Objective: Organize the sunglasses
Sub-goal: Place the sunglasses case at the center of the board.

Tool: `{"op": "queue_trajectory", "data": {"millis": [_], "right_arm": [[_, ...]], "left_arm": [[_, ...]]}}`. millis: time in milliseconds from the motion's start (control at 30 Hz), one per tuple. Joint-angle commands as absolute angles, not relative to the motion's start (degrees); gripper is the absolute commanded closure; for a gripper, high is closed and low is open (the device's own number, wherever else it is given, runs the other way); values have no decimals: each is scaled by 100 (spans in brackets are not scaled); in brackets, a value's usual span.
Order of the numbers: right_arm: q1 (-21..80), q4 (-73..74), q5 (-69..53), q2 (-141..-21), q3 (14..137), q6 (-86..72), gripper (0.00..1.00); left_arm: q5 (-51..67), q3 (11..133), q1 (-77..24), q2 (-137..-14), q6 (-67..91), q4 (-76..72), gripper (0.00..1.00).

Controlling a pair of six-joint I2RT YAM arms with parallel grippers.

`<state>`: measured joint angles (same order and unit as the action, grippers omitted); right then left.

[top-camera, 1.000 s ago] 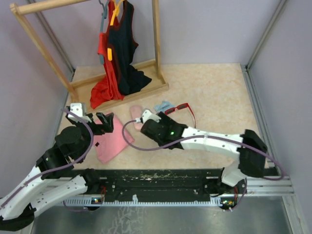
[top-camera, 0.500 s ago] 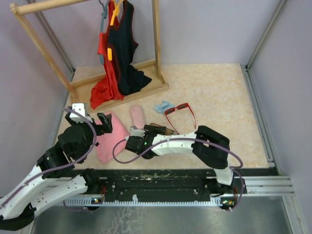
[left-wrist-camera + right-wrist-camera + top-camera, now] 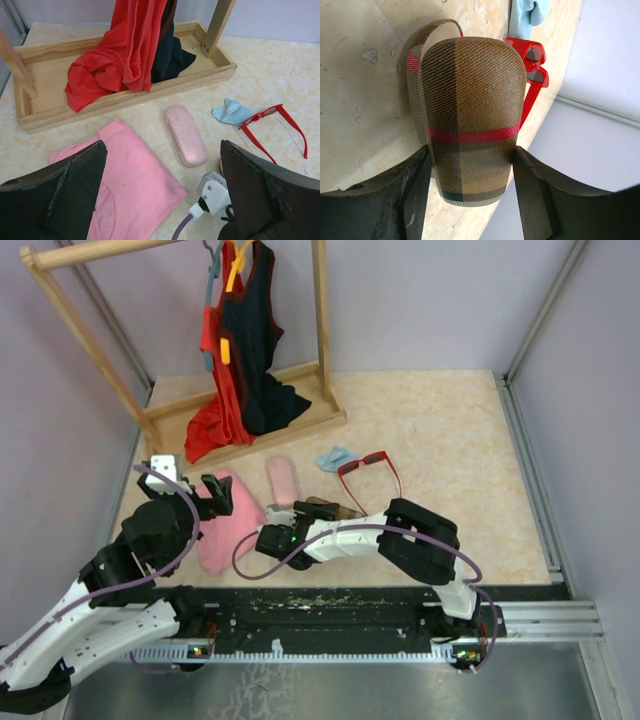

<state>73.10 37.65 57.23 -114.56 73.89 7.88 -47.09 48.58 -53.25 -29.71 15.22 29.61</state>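
The red sunglasses (image 3: 368, 472) lie unfolded on the table right of centre, lenses toward the rack; they also show in the left wrist view (image 3: 272, 122) and behind the case in the right wrist view (image 3: 532, 60). My right gripper (image 3: 312, 514) (image 3: 469, 161) is shut on a brown red-striped case (image 3: 470, 115) (image 3: 326, 507), one finger on each side of its near end. My left gripper (image 3: 215, 492) (image 3: 162, 150) hangs open over the edge of a pink shirt (image 3: 130, 185), holding nothing.
A pink case (image 3: 282, 480) (image 3: 185, 135) lies shut between shirt and sunglasses. A light blue cloth (image 3: 333, 457) (image 3: 230, 111) sits just left of the sunglasses. A wooden clothes rack (image 3: 250, 435) with red and dark garments stands at the back left.
The right arm has folded back, its elbow bending and its wrist drawing left and toward the near edge with the brown case. The left arm has barely shifted.
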Motion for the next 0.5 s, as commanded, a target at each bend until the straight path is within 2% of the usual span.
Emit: {"op": "queue_trajectory", "data": {"millis": [0,167,467], "right_arm": [[7403,3667,5737,-11517,7457,648,48],[7459,3656,5563,-11448,7437,529,28],[7663,3678,5366,-11191,7446,322,17]], "left_arm": [[-4641,4800,-5335,-2919,1556,2802,0],[-4613,4773,-5338,-2905,1589,2804,0],[-4604,4776,-5342,-2953,1591,2769,0]]}}
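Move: The sunglasses case is already in the right hand's fingers, just above or on the board, its middle about 2 cm ahead, 1 cm to the left and 2 cm below. From that hand the pink case lies some 7 cm ahead and 10 cm left, and the red sunglasses some 7 cm ahead and 11 cm right. The blue cloth is about 12 cm ahead and 3 cm right. From the left hand, the sunglasses case lies about 4 cm ahead, 25 cm right and 25 cm below. The right hand's fingers loosen their grip on the sunglasses case and spread wider: the upper finger comes clear of its side, while the lower one stays close beside it. After a brief hold the hand eases back towards the base and to the left, sinking slightly, about 2 cm in all and with hardly any turn. ##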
